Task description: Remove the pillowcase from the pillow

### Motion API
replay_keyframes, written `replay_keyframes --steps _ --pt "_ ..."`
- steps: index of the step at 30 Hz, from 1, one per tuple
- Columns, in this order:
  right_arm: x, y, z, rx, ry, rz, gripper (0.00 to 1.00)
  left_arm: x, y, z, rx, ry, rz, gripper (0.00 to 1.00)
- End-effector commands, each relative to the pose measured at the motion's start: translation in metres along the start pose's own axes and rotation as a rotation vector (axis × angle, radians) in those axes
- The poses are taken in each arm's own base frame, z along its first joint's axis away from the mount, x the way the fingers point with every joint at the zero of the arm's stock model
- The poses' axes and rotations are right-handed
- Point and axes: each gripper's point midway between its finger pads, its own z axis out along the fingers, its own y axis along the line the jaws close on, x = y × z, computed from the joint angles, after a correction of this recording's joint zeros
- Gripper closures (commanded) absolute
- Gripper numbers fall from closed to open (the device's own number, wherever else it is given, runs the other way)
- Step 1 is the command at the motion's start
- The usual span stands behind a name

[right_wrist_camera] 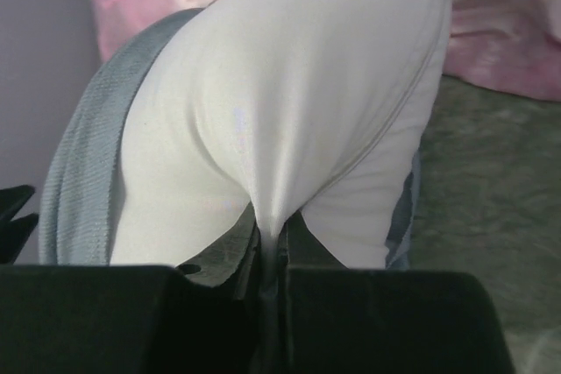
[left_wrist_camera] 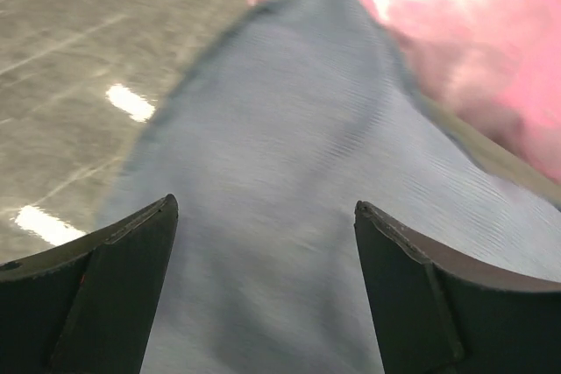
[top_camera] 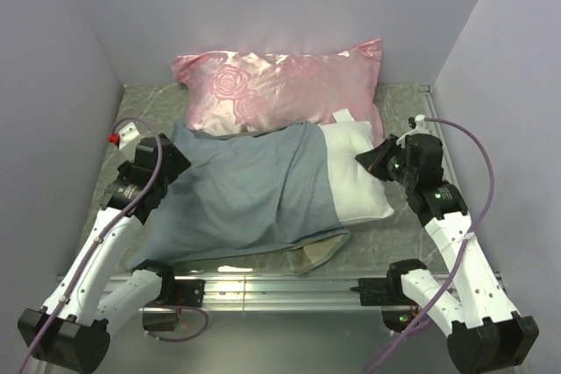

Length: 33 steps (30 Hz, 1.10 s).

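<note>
The pillowcase [top_camera: 241, 194] lies across the middle of the table, its grey-blue inside showing, with a bit of checked outside at its near edge [top_camera: 320, 251]. It covers most of the off-white pillow [top_camera: 358, 177], whose right end sticks out. My right gripper [top_camera: 375, 162] is shut on a pinch of the pillow's fabric [right_wrist_camera: 273, 216]. My left gripper [top_camera: 171, 159] is open at the pillowcase's left end; in the left wrist view its jaws stand wide apart over the grey-blue cloth [left_wrist_camera: 289, 199].
A shiny pink rose-patterned pillow [top_camera: 280, 85] lies at the back, touching the pillowcase and the pillow. Grey walls close in on the left, right and back. A metal rail [top_camera: 289, 286] runs along the near edge.
</note>
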Motion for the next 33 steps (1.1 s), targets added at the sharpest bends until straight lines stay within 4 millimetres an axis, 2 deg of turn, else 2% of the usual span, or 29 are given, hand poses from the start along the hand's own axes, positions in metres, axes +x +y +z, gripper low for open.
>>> replay_keyframes --steps 1,5,9,10,12,13,15,18,19,21,22,25,26,28,33 --pt "-0.032 -0.018 -0.006 0.078 -0.096 -0.027 1.00 0.005 0.024 0.014 -0.065 0.010 0.008 0.12" --pt "-0.031 -0.025 -0.002 0.069 -0.078 -0.019 1.00 0.024 0.036 0.031 -0.057 0.080 -0.005 0.11" --pt "-0.033 -0.033 0.000 0.085 -0.075 -0.011 1.00 0.022 0.033 0.035 -0.043 0.115 -0.039 0.10" --pt "-0.034 -0.034 0.000 0.086 -0.074 -0.006 1.00 0.026 0.028 0.037 -0.010 0.146 -0.053 0.10" --pt "-0.038 -0.035 -0.001 0.079 -0.080 0.003 1.00 0.036 0.035 0.047 -0.014 0.196 -0.085 0.10" --pt "-0.038 -0.033 -0.001 0.074 -0.077 0.004 1.00 0.046 0.027 0.051 0.045 0.239 -0.100 0.12" --pt "-0.044 -0.040 -0.002 0.086 -0.091 0.017 1.00 0.052 0.028 0.058 0.080 0.279 -0.150 0.15" --pt "-0.043 -0.039 -0.002 0.079 -0.081 0.018 1.00 0.059 0.021 0.060 0.147 0.318 -0.193 0.28" --pt "-0.045 -0.039 -0.003 0.078 -0.088 0.019 1.00 0.055 0.019 0.060 0.153 0.312 -0.195 0.40" --pt "-0.050 -0.036 -0.008 0.074 -0.105 0.015 1.00 0.046 0.023 0.058 0.130 0.287 -0.187 0.58" --pt "-0.052 -0.033 -0.011 0.068 -0.106 0.013 1.00 0.033 0.021 0.056 0.128 0.260 -0.184 0.77" --pt "-0.066 -0.019 -0.020 0.050 -0.131 0.010 1.00 0.013 0.031 0.053 0.074 0.216 -0.191 0.99" --pt "-0.074 -0.011 -0.026 0.039 -0.144 0.009 1.00 -0.002 0.033 0.052 0.060 0.184 -0.202 1.00" --pt "-0.089 0.001 -0.036 0.028 -0.177 0.003 1.00 -0.017 0.036 0.049 0.042 0.154 -0.211 0.99" --pt "-0.116 0.019 -0.060 0.023 -0.231 0.016 1.00 -0.043 0.058 0.047 -0.031 0.083 -0.258 1.00"
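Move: The left end of the blue-grey pillowcase lies almost straight under my open left hand, roughly 9 cm down and a touch forward and left; the pink pillow's middle is about 24 cm ahead of that hand and 22 cm right. My right hand already pinches the bare white pillow end, whose middle is about 1 cm left and 5 cm below. The pillowcase's opening edge runs some 8 cm left of it, level fore and aft, about 5 cm below. My left hand drops about 9 cm, edging left, tips down a little and rolls some 20 degrees left side down, then shuts on the pillowcase's end and pulls it up and left by about 4 cm. Meanwhile my right hand keeps its pinch on the white pillow end, draws it about 4 cm right with a slight dip, then lifts some 6 cm at the end. ##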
